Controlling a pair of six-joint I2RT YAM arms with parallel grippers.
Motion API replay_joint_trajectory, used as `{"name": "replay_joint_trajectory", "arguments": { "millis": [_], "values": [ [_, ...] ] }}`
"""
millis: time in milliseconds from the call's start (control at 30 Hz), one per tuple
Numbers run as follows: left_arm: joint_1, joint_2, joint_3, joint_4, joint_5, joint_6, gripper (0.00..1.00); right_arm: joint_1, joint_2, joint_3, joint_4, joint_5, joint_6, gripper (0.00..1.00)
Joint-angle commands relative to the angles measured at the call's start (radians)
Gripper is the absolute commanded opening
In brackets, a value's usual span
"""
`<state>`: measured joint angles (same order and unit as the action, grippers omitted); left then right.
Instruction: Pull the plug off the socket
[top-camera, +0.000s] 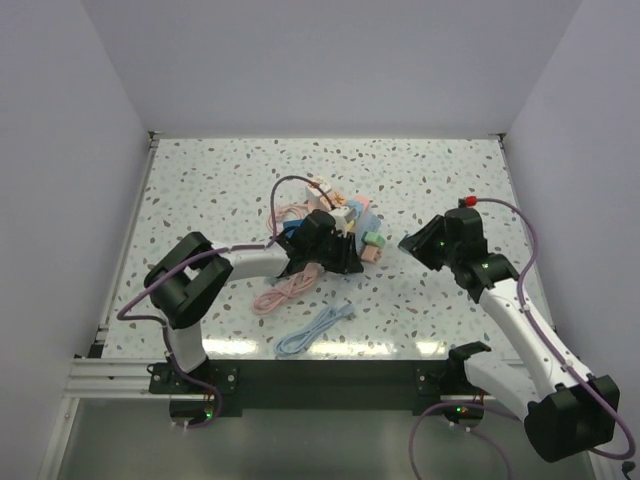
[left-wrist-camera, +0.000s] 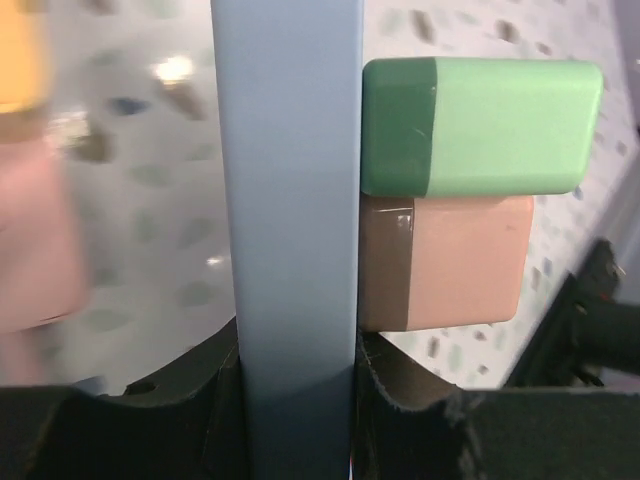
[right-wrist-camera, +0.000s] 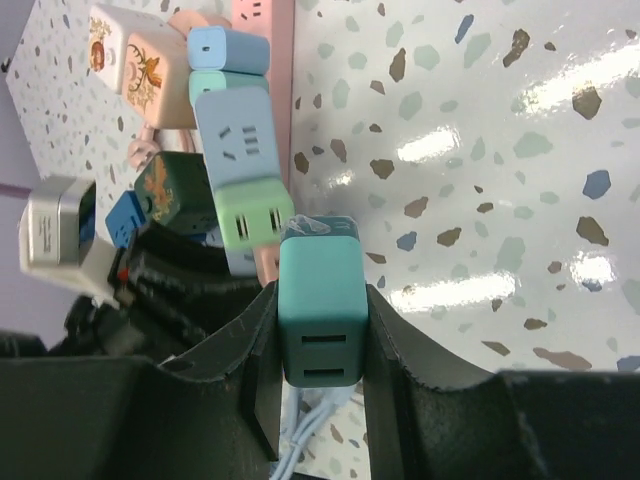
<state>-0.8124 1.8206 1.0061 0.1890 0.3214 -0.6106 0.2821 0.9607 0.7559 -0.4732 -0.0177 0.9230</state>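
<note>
A light blue socket strip lies mid-table; my left gripper is shut on it. In the left wrist view the strip stands clamped between the fingers, with a green plug and a pink plug still seated on its right side. My right gripper is shut on a teal plug, held clear of the strip, to its right. The right wrist view shows the strip and green plug just beyond the teal one.
A pink cable and a light blue cable lie near the front edge. A pink strip, decorated cube adapters and other plugs cluster behind the strip. White walls enclose the table.
</note>
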Motion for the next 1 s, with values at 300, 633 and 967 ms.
{"name": "replay_joint_trajectory", "arguments": {
  "millis": [300, 633, 967],
  "values": [
    [0.051, -0.046, 0.009, 0.029, -0.093, -0.037, 0.00, -0.014, -0.004, 0.020, -0.140, 0.186, -0.038, 0.00],
    [0.047, -0.122, -0.110, 0.145, 0.104, -0.038, 0.00, -0.187, 0.461, 0.289, -0.375, 0.732, -0.121, 0.00],
    [0.041, -0.119, -0.104, 0.069, 0.088, -0.005, 0.00, -0.310, 0.809, 0.412, -0.412, 0.820, -0.142, 0.11]
  ]
}}
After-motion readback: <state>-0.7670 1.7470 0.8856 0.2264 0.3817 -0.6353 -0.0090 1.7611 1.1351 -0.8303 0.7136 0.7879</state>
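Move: The right gripper holds the teal plug, already off the socket; the open table it is bound for lies about 21 cm to its right, 2 cm forward and some 14 cm below. The green plug still on the blue socket strip is roughly 7 cm left of that gripper, 4 cm forward and 9 cm lower; the pink plug sits just back of the green one. From the left gripper, that open spot is about 34 cm right, 3 cm forward and 5 cm lower. Ease the right gripper back slightly, then sweep the held teal plug about 21 cm right and 11 cm down, away from the strip over the bare table, swinging the fingers from forward-down to right-down. With the left gripper keep hold of the strip, letting it go some 3 cm forward and left and dip a little, then drift back while staying left. ##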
